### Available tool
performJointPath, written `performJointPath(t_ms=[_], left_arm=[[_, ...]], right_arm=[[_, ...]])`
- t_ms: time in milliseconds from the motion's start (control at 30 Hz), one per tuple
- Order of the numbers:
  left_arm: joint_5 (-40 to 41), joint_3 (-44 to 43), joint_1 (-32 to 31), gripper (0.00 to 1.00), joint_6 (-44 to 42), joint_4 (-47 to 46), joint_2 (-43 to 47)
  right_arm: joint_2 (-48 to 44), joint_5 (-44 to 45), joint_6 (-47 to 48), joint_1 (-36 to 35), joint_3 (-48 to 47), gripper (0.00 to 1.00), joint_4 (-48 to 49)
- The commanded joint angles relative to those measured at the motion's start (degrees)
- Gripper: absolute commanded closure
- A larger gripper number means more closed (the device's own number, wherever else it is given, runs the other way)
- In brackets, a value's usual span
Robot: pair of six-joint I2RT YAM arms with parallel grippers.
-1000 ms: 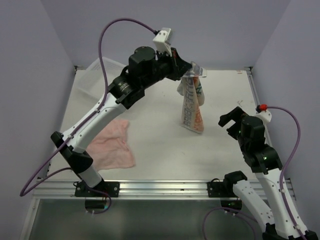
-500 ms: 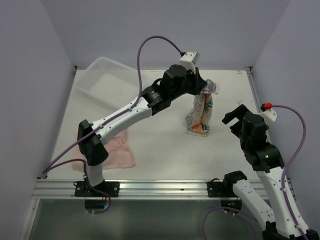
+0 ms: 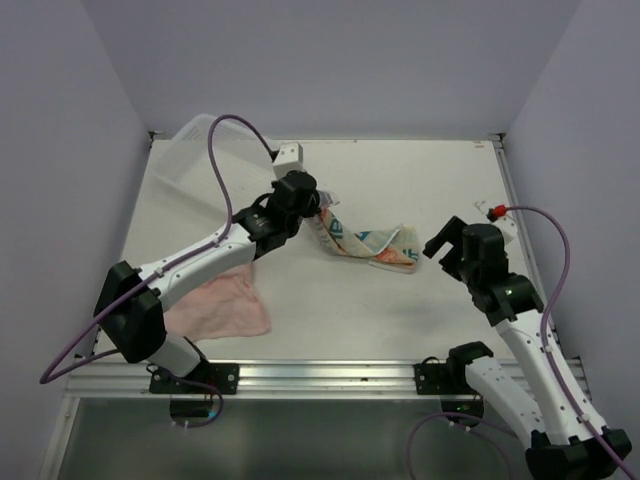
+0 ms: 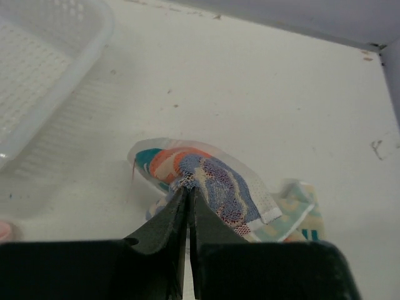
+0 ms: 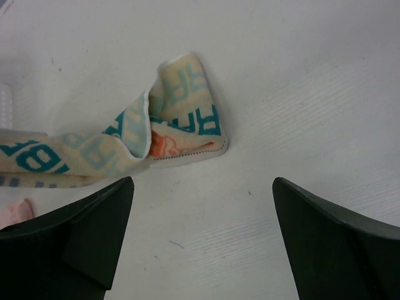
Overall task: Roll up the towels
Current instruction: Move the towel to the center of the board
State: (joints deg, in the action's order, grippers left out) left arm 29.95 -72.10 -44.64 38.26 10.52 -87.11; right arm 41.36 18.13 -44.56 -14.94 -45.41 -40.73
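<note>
The printed towel [image 3: 365, 243], cream with teal letters and an orange edge, lies stretched and partly folded on the table's middle. My left gripper [image 3: 318, 212] is shut on its left end; in the left wrist view the fingertips [image 4: 188, 189] pinch the bunched cloth [image 4: 212, 181]. The right gripper [image 3: 445, 240] hovers open just right of the towel's folded right end [image 5: 181, 125], touching nothing, with bare table between its fingers [image 5: 201, 180]. The pale pink towel [image 3: 225, 300] lies crumpled at the front left, partly under the left arm.
A white mesh plastic basket [image 3: 205, 150] stands tilted at the back left corner, close behind the left gripper, and fills the upper left of the left wrist view [image 4: 50, 81]. Purple walls close in the table on three sides.
The left gripper has come down and pulled left, so the printed towel that hung upright now lies along the table. The right gripper has shifted slightly left toward it.
</note>
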Motion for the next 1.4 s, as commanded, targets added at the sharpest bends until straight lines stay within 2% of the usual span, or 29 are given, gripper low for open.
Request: performJointPath(t_ms=[0, 167, 200, 267, 300, 400, 633, 900, 1133, 1367], left_arm=[[4.2, 4.6, 1.2, 0.89, 5.6, 0.7, 1.4], [4.7, 8.3, 2.7, 0.88, 5.0, 2.0, 3.3], [4.6, 8.7, 2.9, 0.79, 4.7, 2.2, 3.7], [4.4, 10.1, 3.2, 0.68, 4.1, 3.0, 5.3], [4.3, 10.9, 3.3, 0.56, 3.7, 3.1, 5.9], [4.1, 13.8, 3.3, 0.48, 3.7, 3.8, 8.4], [3.3, 18.0, 3.3, 0.44, 2.3, 6.3, 12.3], [-1.8, 17.8, 3.3, 0.43, -3.0, 4.9, 9.3], [-6.0, 20.9, 3.3, 0.43, -4.4, 3.1, 10.3], [-5.9, 17.5, 3.3, 0.43, -9.4, 7.1, 15.6]], right_arm=[[0.7, -4.2, 1.2, 0.2, 1.5, 0.04, 3.1], [2.1, -6.1, 1.7, 0.3, 3.9, 0.18, 4.3], [2.4, -6.2, 1.7, 0.3, 4.2, 0.2, 4.6], [2.8, -6.0, 1.7, 0.3, 4.9, 0.2, 5.0], [3.3, -5.9, 1.7, 0.3, 5.1, 0.2, 5.3], [4.2, -6.0, 1.4, 0.3, 5.9, 0.23, 6.2], [5.5, -8.0, 0.3, 0.3, 9.3, 0.35, 9.2], [8.6, -14.7, -3.5, 0.3, 15.2, 0.5, 17.9], [14.3, -19.7, -6.7, 0.1, 19.0, 0.51, 26.5], [19.6, -18.2, -9.5, -2.8, 18.7, 0.52, 31.3]])
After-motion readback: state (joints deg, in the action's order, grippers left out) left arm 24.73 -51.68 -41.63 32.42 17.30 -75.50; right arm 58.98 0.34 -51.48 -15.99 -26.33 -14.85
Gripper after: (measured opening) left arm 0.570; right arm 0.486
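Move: The printed towel hangs from the left hand's closed fingers, about 24 cm above the board. The board spot where this end comes down lies some 8 cm to the left and 2 ahead. The towel's laid end is about 20 cm to the right and 1 ahead, the basket 28 ahead and 32 left, and the pink towel 13 back and 30 left. From the open right hand, the laid end lies 14 cm ahead, 5 left and 18 below. The printed towel's held end is carried down and to the left over the board and let go as the left fingers part to about half open. That hand ends some 10 cm lower, 7 back and 8 left, empty, above the left part of the towel. Meanwhile the right hand sinks about 14 cm and shifts 7 left towards the laid end, half closing its fingers and tipping them down, and stops short of the cloth. ##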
